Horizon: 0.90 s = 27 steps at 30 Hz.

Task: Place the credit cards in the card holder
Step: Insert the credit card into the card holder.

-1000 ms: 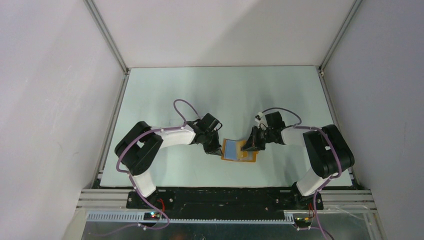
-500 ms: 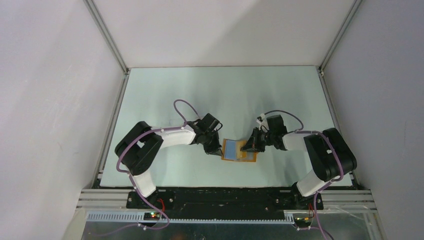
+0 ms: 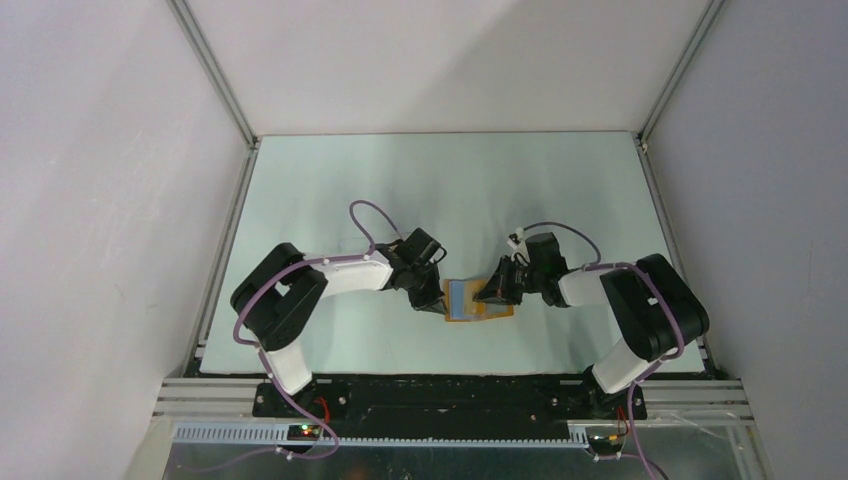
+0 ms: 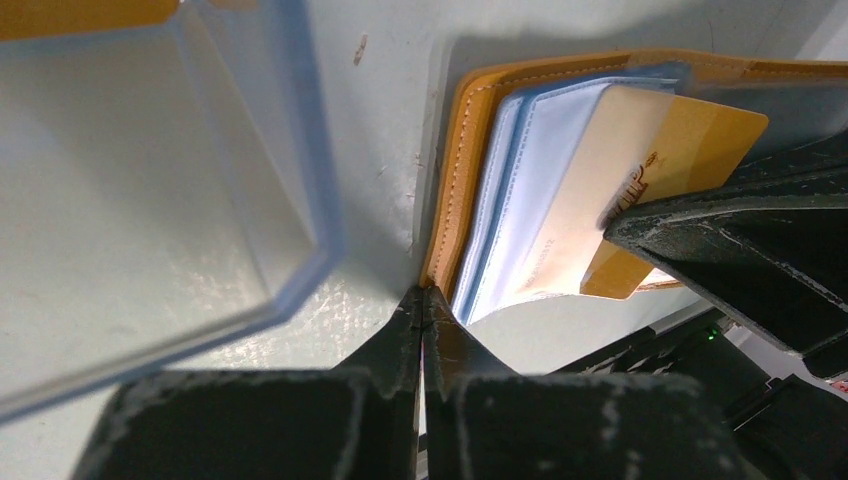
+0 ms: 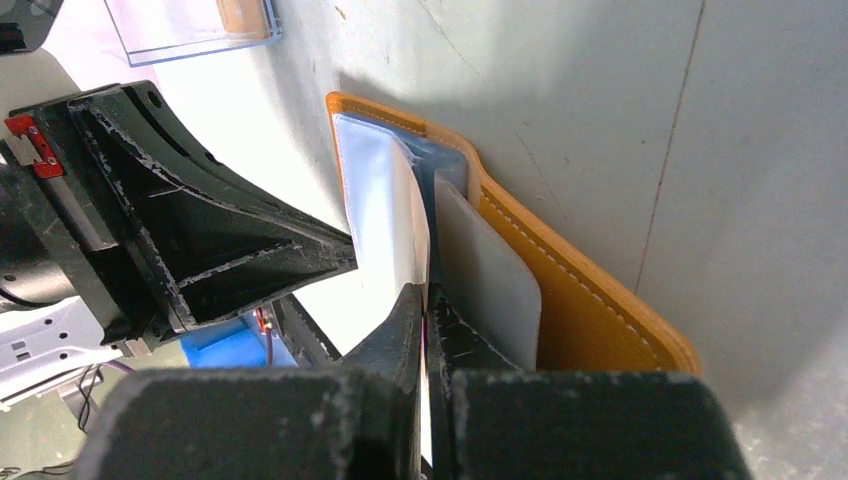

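Observation:
The card holder (image 3: 480,313) lies open on the table between both arms, with an orange cover (image 4: 470,150) and pale blue inner sleeves (image 5: 385,215). A tan-orange credit card (image 4: 690,140) with a pale mark sits partly inside a clear sleeve. My right gripper (image 5: 427,292) is shut on the card's outer end, and its dark fingers (image 4: 740,240) cover that corner. My left gripper (image 4: 423,295) is shut, with its tips pinching the card holder's left orange edge. From above, the left gripper (image 3: 441,300) and the right gripper (image 3: 488,294) flank the holder.
A clear rectangular plastic case (image 4: 150,180) lies just left of the card holder, close to the left fingers, and it also shows at the top of the right wrist view as the same case (image 5: 190,20). The table's near rail (image 3: 450,382) is close in front.
The right gripper has moved left toward the card holder with the card, and less of the blue inside shows from above. The left gripper has stayed at the holder's left edge.

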Motion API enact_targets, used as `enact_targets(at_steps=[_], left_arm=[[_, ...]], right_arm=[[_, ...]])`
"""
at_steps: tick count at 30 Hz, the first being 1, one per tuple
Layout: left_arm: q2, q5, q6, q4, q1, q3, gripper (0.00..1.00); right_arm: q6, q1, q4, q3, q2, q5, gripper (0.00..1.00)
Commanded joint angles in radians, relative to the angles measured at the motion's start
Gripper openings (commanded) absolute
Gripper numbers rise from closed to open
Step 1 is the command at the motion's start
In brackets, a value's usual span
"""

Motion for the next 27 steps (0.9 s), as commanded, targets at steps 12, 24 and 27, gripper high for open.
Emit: enact_targets(at_steps=[12, 24, 27], left_arm=[[0.05, -0.041, 0.008, -0.048, -0.027, -0.018, 0.0], [0.054, -0.044, 0.021, -0.05, -0.025, -0.014, 0.0], [0.054, -0.044, 0.024, -0.049, -0.025, -0.014, 0.0]], right_arm=[[-0.072, 0.035, -0.083, 0.019, 0.05, 0.05, 0.15], [-0.248, 0.097, -0.486, 0.241, 0.024, 0.184, 0.64], [-0.263, 0.117, -0.517, 0.267, 0.039, 0.203, 0.69]])
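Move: My right hand already pinches the card's outer edge. The card holder's white pocket, where the card is going, has its middle about 3 cm to that hand's left, level ahead and about 1 cm lower. The empty clear sleeve lies some 4 cm right and 1 cm back of the same hand; the clear tray is roughly 14 cm left and 8 cm ahead. From my left hand, the pocket is about 3 cm right and 2 cm ahead. I slide the card with my right hand barely 1 cm further left into the pocket, towards my left hand, whose shut fingertips keep hold at the holder's left edge. Then I spread the right fingers wide to let go of the card and lift about 1.5 cm, still drifting left, the fingertips tipping some 10 degrees steeper down as the wrist turns slightly counter-clockwise. ##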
